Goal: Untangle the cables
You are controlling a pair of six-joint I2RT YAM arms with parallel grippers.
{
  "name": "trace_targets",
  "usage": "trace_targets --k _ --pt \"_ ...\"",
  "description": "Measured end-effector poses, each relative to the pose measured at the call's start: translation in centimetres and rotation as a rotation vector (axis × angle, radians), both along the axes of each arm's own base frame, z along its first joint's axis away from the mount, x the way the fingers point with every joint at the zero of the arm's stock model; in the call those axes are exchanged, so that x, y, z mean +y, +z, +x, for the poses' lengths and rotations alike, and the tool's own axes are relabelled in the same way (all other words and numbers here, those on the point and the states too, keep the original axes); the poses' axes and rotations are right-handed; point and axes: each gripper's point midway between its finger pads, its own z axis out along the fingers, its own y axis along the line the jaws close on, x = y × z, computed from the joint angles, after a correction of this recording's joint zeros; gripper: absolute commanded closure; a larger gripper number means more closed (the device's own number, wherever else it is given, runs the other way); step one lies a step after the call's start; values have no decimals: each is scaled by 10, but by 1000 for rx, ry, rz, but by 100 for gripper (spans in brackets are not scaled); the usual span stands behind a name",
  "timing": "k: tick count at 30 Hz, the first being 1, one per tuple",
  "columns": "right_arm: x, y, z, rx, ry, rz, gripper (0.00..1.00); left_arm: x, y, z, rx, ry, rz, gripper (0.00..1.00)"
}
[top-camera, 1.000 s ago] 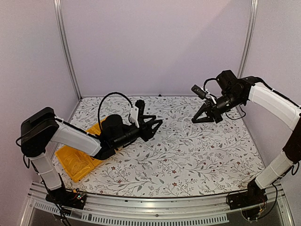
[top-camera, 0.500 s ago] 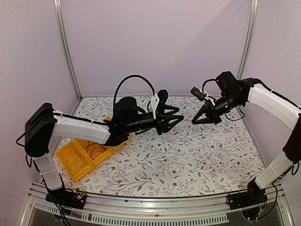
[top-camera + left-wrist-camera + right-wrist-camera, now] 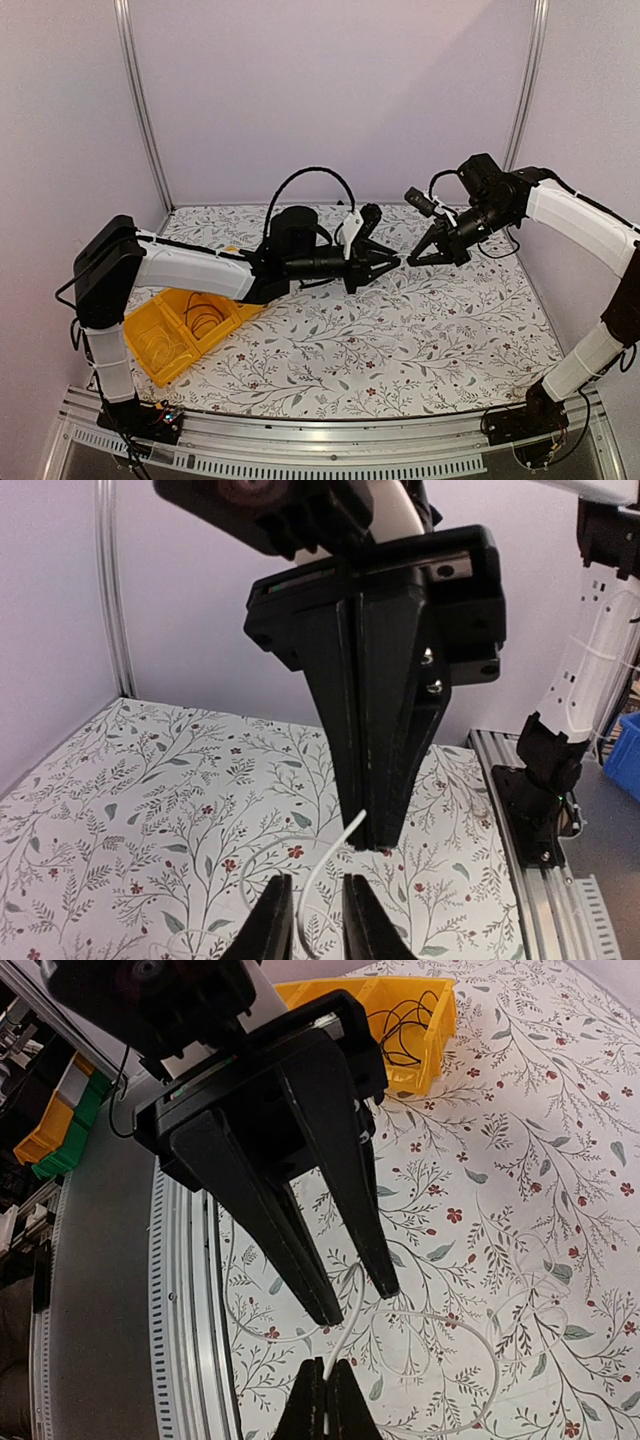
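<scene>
A thin white cable [image 3: 319,864] hangs in the air between the two grippers above the middle of the table. My right gripper [image 3: 325,1362] is shut on it near one end. My left gripper [image 3: 315,880] faces the right one tip to tip. Its jaws straddle the same cable with a small gap on each side, so it is open. The rest of the white cable [image 3: 480,1360] lies in loose loops on the floral tabletop below. In the top view the left gripper [image 3: 392,263] and right gripper [image 3: 410,260] nearly meet. Black cables [image 3: 205,318] lie coiled in a yellow bin.
The yellow bin [image 3: 150,350] sits at the left front of the table, under the left arm's forearm. Thick black arm cables arch over the left wrist. Aluminium rails edge the table at the front and metal posts stand at the back corners.
The left arm has stretched right from over the yellow bin until its gripper meets the right gripper, and its jaws have narrowed around the white cable. The right arm has barely moved.
</scene>
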Motion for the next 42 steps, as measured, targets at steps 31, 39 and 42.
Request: trace_targets --k 31,39,42 --pt "-42 -79 27 -75 -94 -43 54 253 -12 -31 458 825 310 100" --pt "-44 -81 34 -112 -105 -63 54 369 -53 -64 678 1261 451 100" --pt "-45 -82 35 -116 -107 -68 54 402 -70 -79 718 1398 555 100"
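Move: The white cable already runs between the left hand's slightly open fingers. The right hand still pinches it, the left's grip spot lying about 3 cm to the right hand's left, level and no farther out. From the left hand the yellow bin's near compartment lies some 49 cm left, 10 cm back and 20 cm down; the red cable in the middle compartment lies about 41 cm left, 2 cm back and 21 cm down. Left pinches the white cable; right opens, sinks 8 cm; left carries it 40 cm left to the bin. ##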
